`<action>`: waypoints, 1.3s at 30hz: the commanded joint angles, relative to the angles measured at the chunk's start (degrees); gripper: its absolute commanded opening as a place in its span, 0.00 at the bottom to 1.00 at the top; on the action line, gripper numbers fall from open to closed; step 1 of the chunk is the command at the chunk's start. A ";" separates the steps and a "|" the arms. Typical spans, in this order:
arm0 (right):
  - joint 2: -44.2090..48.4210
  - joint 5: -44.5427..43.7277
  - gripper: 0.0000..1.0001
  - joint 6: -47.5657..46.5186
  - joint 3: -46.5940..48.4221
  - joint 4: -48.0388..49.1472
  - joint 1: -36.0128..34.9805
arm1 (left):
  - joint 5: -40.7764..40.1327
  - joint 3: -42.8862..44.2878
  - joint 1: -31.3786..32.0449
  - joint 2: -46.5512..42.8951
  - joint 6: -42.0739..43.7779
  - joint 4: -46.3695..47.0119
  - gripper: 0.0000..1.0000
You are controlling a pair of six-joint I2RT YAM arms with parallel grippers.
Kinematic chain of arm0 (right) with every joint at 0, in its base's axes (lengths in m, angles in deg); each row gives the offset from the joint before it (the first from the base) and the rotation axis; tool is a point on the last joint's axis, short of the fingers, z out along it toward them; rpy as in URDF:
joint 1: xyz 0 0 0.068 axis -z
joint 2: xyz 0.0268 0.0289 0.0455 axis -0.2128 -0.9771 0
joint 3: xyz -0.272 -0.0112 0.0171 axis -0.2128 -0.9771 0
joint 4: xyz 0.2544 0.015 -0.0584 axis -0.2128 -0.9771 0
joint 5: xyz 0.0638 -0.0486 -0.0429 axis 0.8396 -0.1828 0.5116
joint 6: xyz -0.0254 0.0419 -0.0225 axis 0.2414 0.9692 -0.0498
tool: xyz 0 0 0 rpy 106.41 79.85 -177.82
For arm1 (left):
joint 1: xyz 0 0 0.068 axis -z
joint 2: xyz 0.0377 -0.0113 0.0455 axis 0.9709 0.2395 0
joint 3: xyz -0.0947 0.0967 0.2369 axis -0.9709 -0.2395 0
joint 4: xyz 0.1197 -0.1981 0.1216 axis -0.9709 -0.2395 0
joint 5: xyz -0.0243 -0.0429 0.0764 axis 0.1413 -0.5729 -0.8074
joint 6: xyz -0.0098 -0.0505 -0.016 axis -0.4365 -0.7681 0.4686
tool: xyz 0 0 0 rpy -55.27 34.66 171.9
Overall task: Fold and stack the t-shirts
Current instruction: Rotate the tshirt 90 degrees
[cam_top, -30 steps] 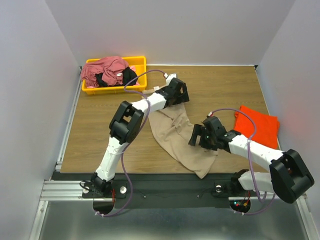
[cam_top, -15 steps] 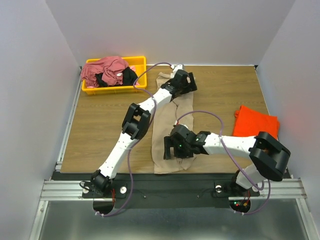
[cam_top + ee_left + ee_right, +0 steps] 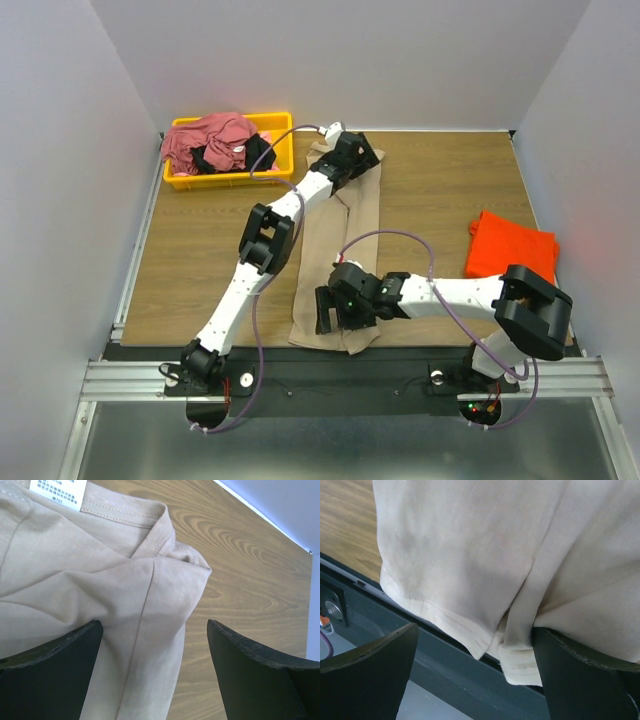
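Observation:
The tan t-shirt (image 3: pixel 335 240) lies as a long narrow strip from the far side of the table to its near edge. My left gripper (image 3: pixel 352 156) is open over the collar end; the left wrist view shows the tan shirt (image 3: pixel 100 580) with its collar and white label (image 3: pixel 57 492) ahead of my left gripper (image 3: pixel 155 672), and cloth lying between the fingers (image 3: pixel 50 672). My right gripper (image 3: pixel 335 310) is open at the hem end. In the right wrist view the hem (image 3: pixel 470 630) hangs over the table's front edge between the spread fingers (image 3: pixel 365 677). A folded orange-red t-shirt (image 3: pixel 512 255) lies at the right.
A yellow bin (image 3: pixel 272 128) at the far left holds a dusty rose t-shirt (image 3: pixel 205 138) and a black one (image 3: pixel 250 150). Below the table's near edge runs the dark metal rail (image 3: pixel 445 675). White walls close the table on three sides.
The tan shirt went from a crumpled slanted heap to a straight long strip. My left gripper moved farther back. My right gripper swung left, toward the near edge.

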 commanded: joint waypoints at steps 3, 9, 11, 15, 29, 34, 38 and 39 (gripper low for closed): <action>3.75 3.66 1.00 3.01 -1.21 -5.05 -2.80 | -5.60 2.33 -0.49 -6.06 0.80 -0.64 0.99; 11.31 -2.66 1.00 6.52 -0.24 -8.74 -3.07 | -5.61 2.07 -0.41 -14.05 5.11 -1.25 0.99; 14.11 -6.87 1.00 7.05 0.29 -9.45 -3.07 | -3.95 1.28 -0.23 -17.90 7.56 -1.78 0.99; 17.64 -11.00 1.00 7.49 0.55 -10.68 -3.07 | -4.64 -2.57 1.17 -26.35 13.35 -4.76 0.99; 32.57 -25.96 1.00 13.99 -8.84 -13.49 -2.45 | -1.21 -82.35 4.60 -86.34 1.81 2.35 0.99; 33.82 -19.74 1.00 11.45 -11.75 -13.41 -2.37 | 2.65 -99.43 6.18 -96.06 -1.21 -4.32 0.99; 30.31 -12.79 1.00 11.19 -13.59 -13.58 -2.37 | 5.55 -105.50 8.99 -100.10 -2.70 -13.36 0.99; 27.95 -11.04 1.00 10.84 -13.69 -13.58 -2.37 | 6.08 -106.64 9.61 -100.72 -3.06 -14.25 0.99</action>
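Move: The left hand's open fingers sit on the shirt's far end. The shirt's near-left corner is some 58 cm back and 20 cm left of it, 6 cm lower. The yellow bin is about 3 cm ahead and 35 cm left. From the right hand, on the shirt's near end, the near-right corner is roughly 10 cm back and 9 cm right, 3 cm lower; the red-orange folded shirt is 19 cm ahead, 43 cm right. Both open hands come free of the shirt. The left lifts off the far end, arcs about 30 cm up while swinging some 40 cm back and 20 cm left, then drops low beside the shirt's left edge, its wrist tipping up, then down, towards the near-left corner. The right first drags back about 3 cm on the near end, rises, and shifts right towards the near-right corner, turning clockwise before sinking partway. ##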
